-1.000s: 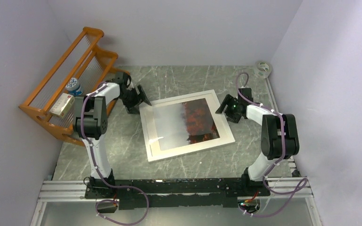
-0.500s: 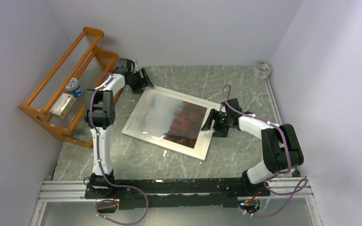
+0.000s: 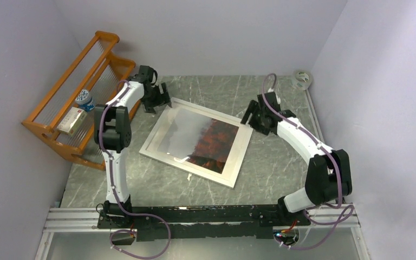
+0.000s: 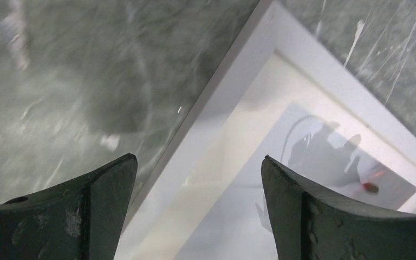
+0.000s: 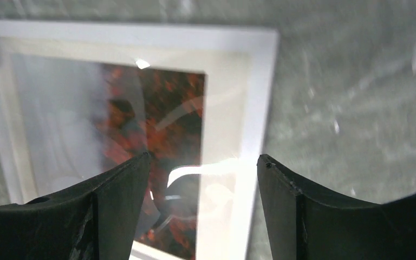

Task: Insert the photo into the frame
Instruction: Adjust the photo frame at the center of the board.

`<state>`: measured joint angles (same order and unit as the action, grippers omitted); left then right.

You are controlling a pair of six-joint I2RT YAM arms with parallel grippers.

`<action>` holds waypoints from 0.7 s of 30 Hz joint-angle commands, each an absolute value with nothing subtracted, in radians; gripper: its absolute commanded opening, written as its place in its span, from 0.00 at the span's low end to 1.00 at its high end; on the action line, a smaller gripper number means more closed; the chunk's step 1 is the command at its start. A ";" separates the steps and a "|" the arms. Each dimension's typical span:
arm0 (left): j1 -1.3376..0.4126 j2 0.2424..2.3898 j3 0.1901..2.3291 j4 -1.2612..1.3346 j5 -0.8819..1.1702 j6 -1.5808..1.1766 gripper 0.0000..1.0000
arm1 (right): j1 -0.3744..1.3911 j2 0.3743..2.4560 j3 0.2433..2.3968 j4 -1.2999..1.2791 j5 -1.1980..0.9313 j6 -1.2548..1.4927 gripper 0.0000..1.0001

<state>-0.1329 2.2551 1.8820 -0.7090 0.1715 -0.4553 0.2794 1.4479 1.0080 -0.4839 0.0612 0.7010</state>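
The white frame (image 3: 239,156) lies flat and skewed on the marble table. The photo (image 3: 200,138), misty grey at its left and red-orange trees at its right, sits inside it behind the glossy pane. My left gripper (image 3: 160,102) hovers open over the frame's far-left corner; in the left wrist view the frame's border (image 4: 238,81) and the grey print (image 4: 303,179) pass under the left gripper (image 4: 197,162). My right gripper (image 3: 251,117) is open above the far-right corner. The right wrist view has the frame's edge (image 5: 260,97) and red trees (image 5: 151,108) below the right gripper (image 5: 203,160). Neither holds anything.
An orange wooden rack (image 3: 81,97) stands along the left wall, with a small box (image 3: 69,120) and a bottle (image 3: 85,99) in it. A tape roll (image 3: 302,79) sits in the far right corner. The arms' mounting rail (image 3: 206,216) runs along the near edge.
The frame has swung clockwise and shifted left on the table. The left gripper went to the far-left corner. The right gripper has risen and drawn back to the far-right corner.
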 commanded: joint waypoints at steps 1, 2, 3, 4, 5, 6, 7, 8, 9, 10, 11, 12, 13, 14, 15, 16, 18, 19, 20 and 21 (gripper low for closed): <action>-0.121 2.052 1.799 -0.822 0.128 -0.460 0.89 | 0.280 1.554 1.162 -0.397 0.051 0.584 0.76; -0.120 2.003 1.767 -0.843 0.125 -0.492 0.89 | 0.281 1.592 1.202 -0.384 0.027 0.562 0.76; -0.120 1.964 1.722 -0.855 0.128 -0.512 0.89 | 0.279 1.628 1.238 -0.378 0.008 0.545 0.76; -0.121 1.920 1.670 -0.853 0.139 -0.535 0.89 | 0.279 1.671 1.280 -0.373 -0.035 0.525 0.76; -0.121 1.878 1.614 -0.848 0.151 -0.557 0.88 | 0.279 1.715 1.325 -0.379 -0.068 0.504 0.76; -0.121 1.832 1.548 -0.840 0.167 -0.580 0.87 | 0.279 1.757 1.369 -0.390 -0.088 0.490 0.76; -0.121 1.788 1.488 -0.821 0.190 -0.602 0.87 | 0.280 1.802 1.415 -0.403 -0.109 0.480 0.76; -0.121 1.747 1.426 -0.813 0.198 -0.622 0.86 | 0.279 1.843 1.458 -0.418 -0.127 0.471 0.76; -0.122 1.707 1.367 -0.805 0.203 -0.643 0.86 | 0.279 1.884 1.504 -0.430 -0.140 0.463 0.75; -0.124 1.674 1.314 -0.795 0.210 -0.655 0.86 | 0.279 1.918 1.552 -0.439 -0.145 0.462 0.75; -0.128 1.641 1.262 -0.790 0.214 -0.667 0.85 | 0.278 1.948 1.583 -0.442 -0.152 0.461 0.75; -0.130 1.615 1.223 -0.793 0.213 -0.679 0.85 | 0.278 1.977 1.615 -0.446 -0.162 0.456 0.75; -0.136 1.594 1.182 -0.793 0.216 -0.685 0.85 | 0.278 2.002 1.644 -0.452 -0.168 0.455 0.75; -0.144 1.576 1.146 -0.792 0.220 -0.688 0.86 | 0.278 2.028 1.673 -0.460 -0.177 0.453 0.75; -0.151 1.563 1.113 -0.788 0.222 -0.692 0.86 | 0.278 2.055 1.703 -0.470 -0.191 0.448 0.75; -0.158 1.551 1.078 -0.779 0.229 -0.692 0.86 | 0.278 2.080 1.727 -0.479 -0.202 0.446 0.75; -0.168 1.537 0.998 -0.745 0.254 -0.696 0.85 | 0.277 2.134 1.763 -0.484 -0.228 0.441 0.75; -0.171 1.533 0.966 -0.730 0.267 -0.698 0.85 | 0.277 2.155 1.778 -0.491 -0.236 0.438 0.75; -0.173 1.530 0.941 -0.719 0.275 -0.702 0.85 | 0.277 2.171 1.784 -0.489 -0.249 0.440 0.75; -0.174 1.529 0.915 -0.709 0.280 -0.708 0.85 | 0.274 2.182 1.781 -0.479 -0.268 0.441 0.75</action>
<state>-0.1642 1.5730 0.9829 -0.7670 0.2283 -0.6724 0.2798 2.1422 1.7294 -0.4664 -0.1940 0.4644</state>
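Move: The left hand, low over the frame's left edge, is bound for the frame's near-left corner, about 22 cm back, 7 cm left and 3 cm lower. The far-left corner lies roughly 5 cm ahead and 5 cm right of the hand, the photo's middle 17 cm back and 16 cm right. From the right hand, the far-edge spot it goes for is some 13 cm ahead, 8 cm left and 8 cm below; the far-right corner is 8 cm ahead and 2 cm right, the photo's middle level with it and 21 cm left. Both open hands shift to new places around the frame. The left lifts about 6 cm, travels back some 25 cm along the left edge and sinks again to the near side by the near-left corner, its fingers tipping nearly 20 degrees downward. The right swings forward and left, rising a little before it sinks towards the far edge, turning about 20 degrees counter-clockwise; no fresh contact can be made out. ##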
